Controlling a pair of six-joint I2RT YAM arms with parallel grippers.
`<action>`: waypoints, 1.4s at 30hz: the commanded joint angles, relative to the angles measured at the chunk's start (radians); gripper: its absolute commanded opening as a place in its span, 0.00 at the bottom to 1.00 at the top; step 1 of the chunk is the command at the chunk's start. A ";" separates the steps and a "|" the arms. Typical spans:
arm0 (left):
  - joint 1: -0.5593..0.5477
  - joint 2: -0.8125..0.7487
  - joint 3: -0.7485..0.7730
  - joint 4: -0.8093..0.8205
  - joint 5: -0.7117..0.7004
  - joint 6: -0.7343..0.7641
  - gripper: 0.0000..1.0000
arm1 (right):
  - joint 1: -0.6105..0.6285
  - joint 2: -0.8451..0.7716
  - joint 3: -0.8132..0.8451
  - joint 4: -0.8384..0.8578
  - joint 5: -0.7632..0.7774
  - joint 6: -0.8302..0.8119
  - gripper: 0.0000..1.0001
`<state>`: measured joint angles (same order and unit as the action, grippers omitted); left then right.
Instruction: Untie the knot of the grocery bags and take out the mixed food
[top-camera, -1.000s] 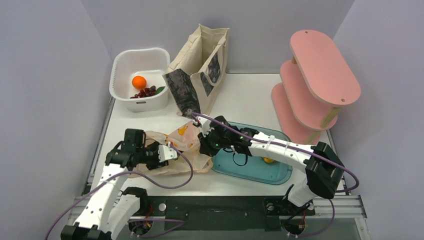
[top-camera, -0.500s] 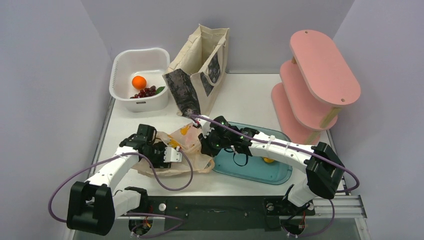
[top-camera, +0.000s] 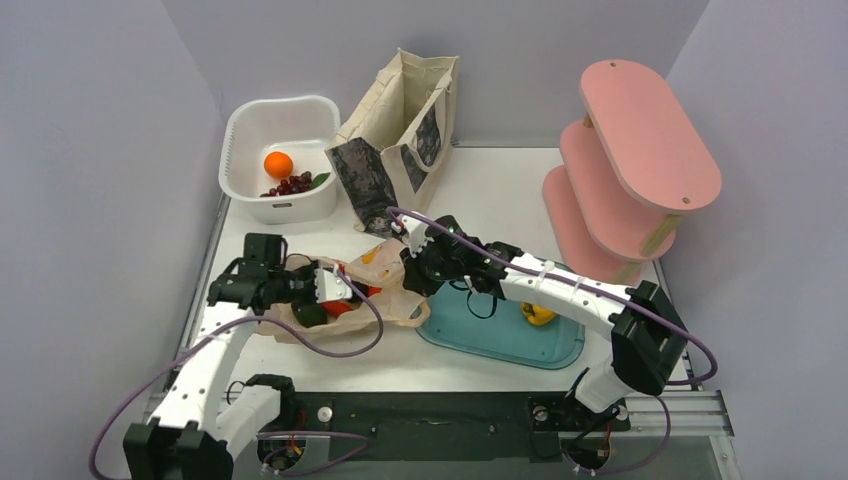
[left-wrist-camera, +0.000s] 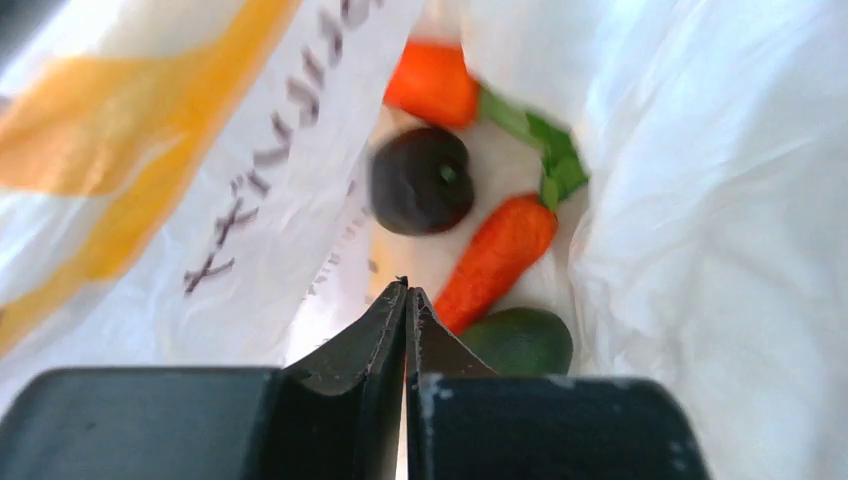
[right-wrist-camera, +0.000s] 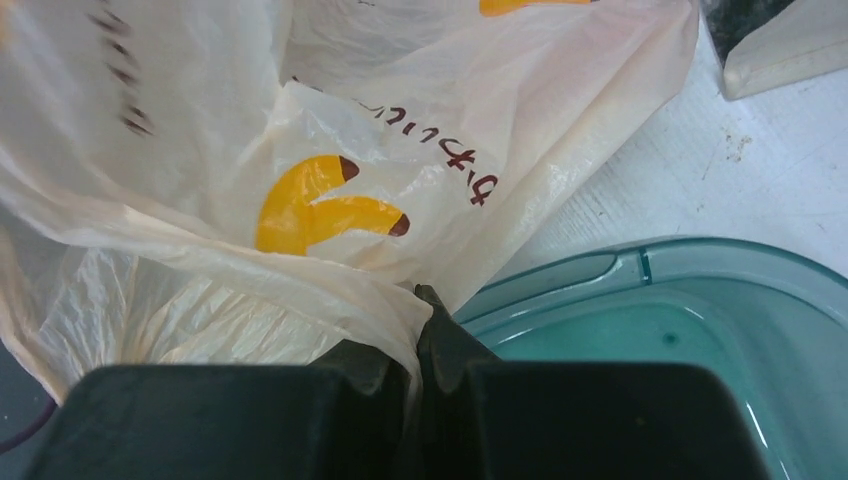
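The peach-orange plastic grocery bag (top-camera: 393, 306) lies open-mouthed between my arms; its knot is out of view. My left gripper (left-wrist-camera: 408, 291) is shut with nothing visible between its fingers, its tips at the bag's mouth. Inside lie two carrots (left-wrist-camera: 497, 258) (left-wrist-camera: 432, 82), a green avocado (left-wrist-camera: 520, 340) and a dark round fruit (left-wrist-camera: 421, 180). My right gripper (right-wrist-camera: 425, 300) is shut on a fold of the bag (right-wrist-camera: 300, 120), holding its right edge up beside the teal tray (right-wrist-camera: 680, 330). The cream canvas tote (top-camera: 400, 130) stands open behind.
A yellow pepper (top-camera: 538, 314) lies in the teal tray (top-camera: 500, 335). At the back left, a white basket (top-camera: 240, 130) holds an orange (top-camera: 278, 164) and dark grapes. A pink tiered shelf (top-camera: 640, 150) stands at the right.
My left gripper has gone from open to shut and risen a little. The right gripper still holds the bag's edge, and the carrots now show through the mouth.
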<state>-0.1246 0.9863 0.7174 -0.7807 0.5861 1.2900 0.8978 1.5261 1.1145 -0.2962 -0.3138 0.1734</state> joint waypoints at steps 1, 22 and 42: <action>0.023 -0.106 0.163 -0.261 0.286 -0.040 0.00 | 0.001 0.023 0.065 0.029 0.013 0.023 0.00; -0.042 -0.173 0.199 -0.141 0.045 -0.418 0.46 | -0.005 0.022 0.056 0.031 0.012 0.020 0.00; -0.095 -0.280 -0.145 -0.293 -0.078 0.096 0.97 | 0.061 -0.044 -0.011 0.024 0.060 -0.126 0.00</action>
<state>-0.1879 0.7097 0.6106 -0.9974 0.5041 1.2243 0.9546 1.5272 1.1137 -0.3077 -0.2924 0.0708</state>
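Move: My left fingers are shut and empty just inside the grocery bag. The dark green fruit lies about 4 cm back, 3 cm to their left and 8 cm below. At that depth, the near carrot is about 1 cm back and 2 cm right, and the dark round fruit 2 cm ahead and 6 cm right. From my right hand, which already pinches the bag's rim, the green fruit is roughly 20 cm left, 4 cm back and 11 cm lower. I lift my empty left hand about 11 cm, slightly back and right, fingers shut. I then open them part-way and bring the hand down and leftward, rolling back towards its starting tilt. With the fingers wide open, I sink on and draw back into the near side of the bag to straddle the green fruit, ending some 7 cm nearer my base. My right hand keeps its pinch on the rim, shifting only a little. ##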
